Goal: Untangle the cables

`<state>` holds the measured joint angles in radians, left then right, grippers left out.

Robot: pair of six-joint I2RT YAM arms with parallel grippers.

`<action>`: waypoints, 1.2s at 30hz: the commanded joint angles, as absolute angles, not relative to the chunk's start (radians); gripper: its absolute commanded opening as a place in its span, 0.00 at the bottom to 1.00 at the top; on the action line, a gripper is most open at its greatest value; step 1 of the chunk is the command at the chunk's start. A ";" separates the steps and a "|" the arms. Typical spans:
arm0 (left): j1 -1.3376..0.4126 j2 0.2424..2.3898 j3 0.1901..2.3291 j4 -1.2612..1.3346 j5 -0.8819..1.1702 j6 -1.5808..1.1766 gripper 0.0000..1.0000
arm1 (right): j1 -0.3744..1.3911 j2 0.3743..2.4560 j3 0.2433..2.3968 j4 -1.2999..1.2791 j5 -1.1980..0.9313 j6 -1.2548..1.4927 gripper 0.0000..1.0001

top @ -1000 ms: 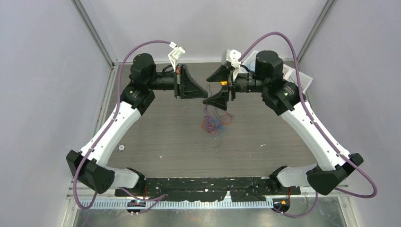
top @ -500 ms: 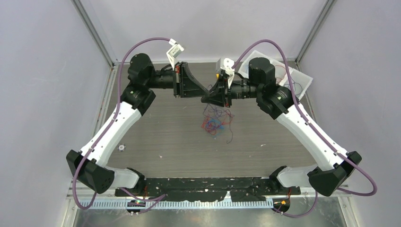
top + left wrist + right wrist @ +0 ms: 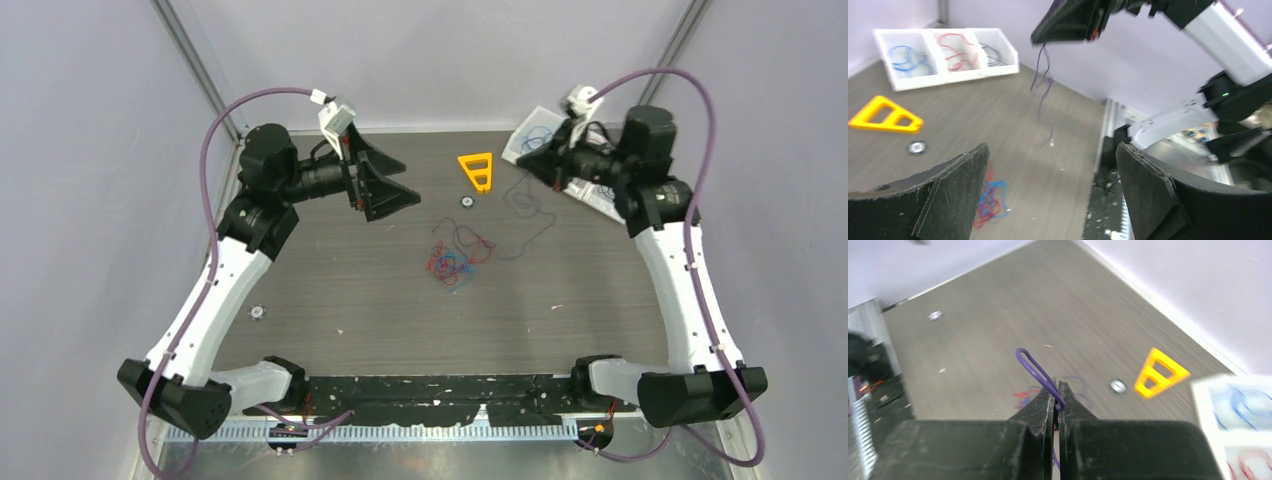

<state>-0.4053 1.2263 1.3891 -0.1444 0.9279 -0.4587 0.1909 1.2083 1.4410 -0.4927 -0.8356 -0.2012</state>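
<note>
The cables lie as a small red and blue clump (image 3: pixel 455 262) mid-table, also low in the left wrist view as the clump (image 3: pixel 990 205). My right gripper (image 3: pixel 524 159) is raised at the back right, shut on a dark purple cable (image 3: pixel 1035 370) that loops out from between its tips (image 3: pixel 1056 387). That purple cable (image 3: pixel 526 235) trails down toward the clump, and the left wrist view shows the purple cable (image 3: pixel 1043 85) dangling from the right gripper (image 3: pixel 1068 22). My left gripper (image 3: pixel 410 183) hangs wide open at the back left, its jaws (image 3: pixel 1052 150) holding nothing.
An orange plastic triangle (image 3: pixel 477 170) and a small metal washer (image 3: pixel 467 201) lie behind the clump. A white three-compartment tray (image 3: pixel 945 55) holding blue, red and dark wires sits at the back right corner, under the right arm. Another small washer (image 3: pixel 256 312) lies front left.
The two grippers, close together over the clump a second ago, have swung apart. The left opened and drew back left. The right shut on the purple cable and carried it right, toward the tray.
</note>
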 commanded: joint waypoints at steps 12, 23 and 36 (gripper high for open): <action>-0.407 1.162 1.272 -0.250 0.741 -0.225 0.99 | -0.462 1.558 1.616 -0.311 -0.783 -0.217 0.05; -0.394 1.176 1.211 -0.295 0.698 -0.173 1.00 | -0.499 1.889 1.844 -0.047 -0.668 -0.149 0.05; -0.334 1.228 1.219 -0.336 0.701 -0.174 1.00 | -0.495 2.077 1.783 0.196 -0.653 -0.093 0.06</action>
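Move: The third compartment of the white tray, where the held purple cable is headed, lies about 25 cm ahead of the right hand, 38 cm to its right and 36 cm below; the middle compartment with the red cable is 34 cm ahead and 28 cm right, the yellow triangle 30 cm straight ahead. The remaining tangle lies some 8 cm ahead of the left hand, 10 cm to its right and 42 cm below, the poker chip 26 cm ahead, 13 cm right. The purple cable, still pinched in the shut right fingers, is swept fast to the right and forward, nearly 50 cm in all, over to the tray's third compartment, sinking some 13 cm as the hand swings about 50 degrees clockwise. Meanwhile the left hand, empty and kept open, drops about 12 cm towards the tangle, easing forward and slightly left, and rolls its left side up. ##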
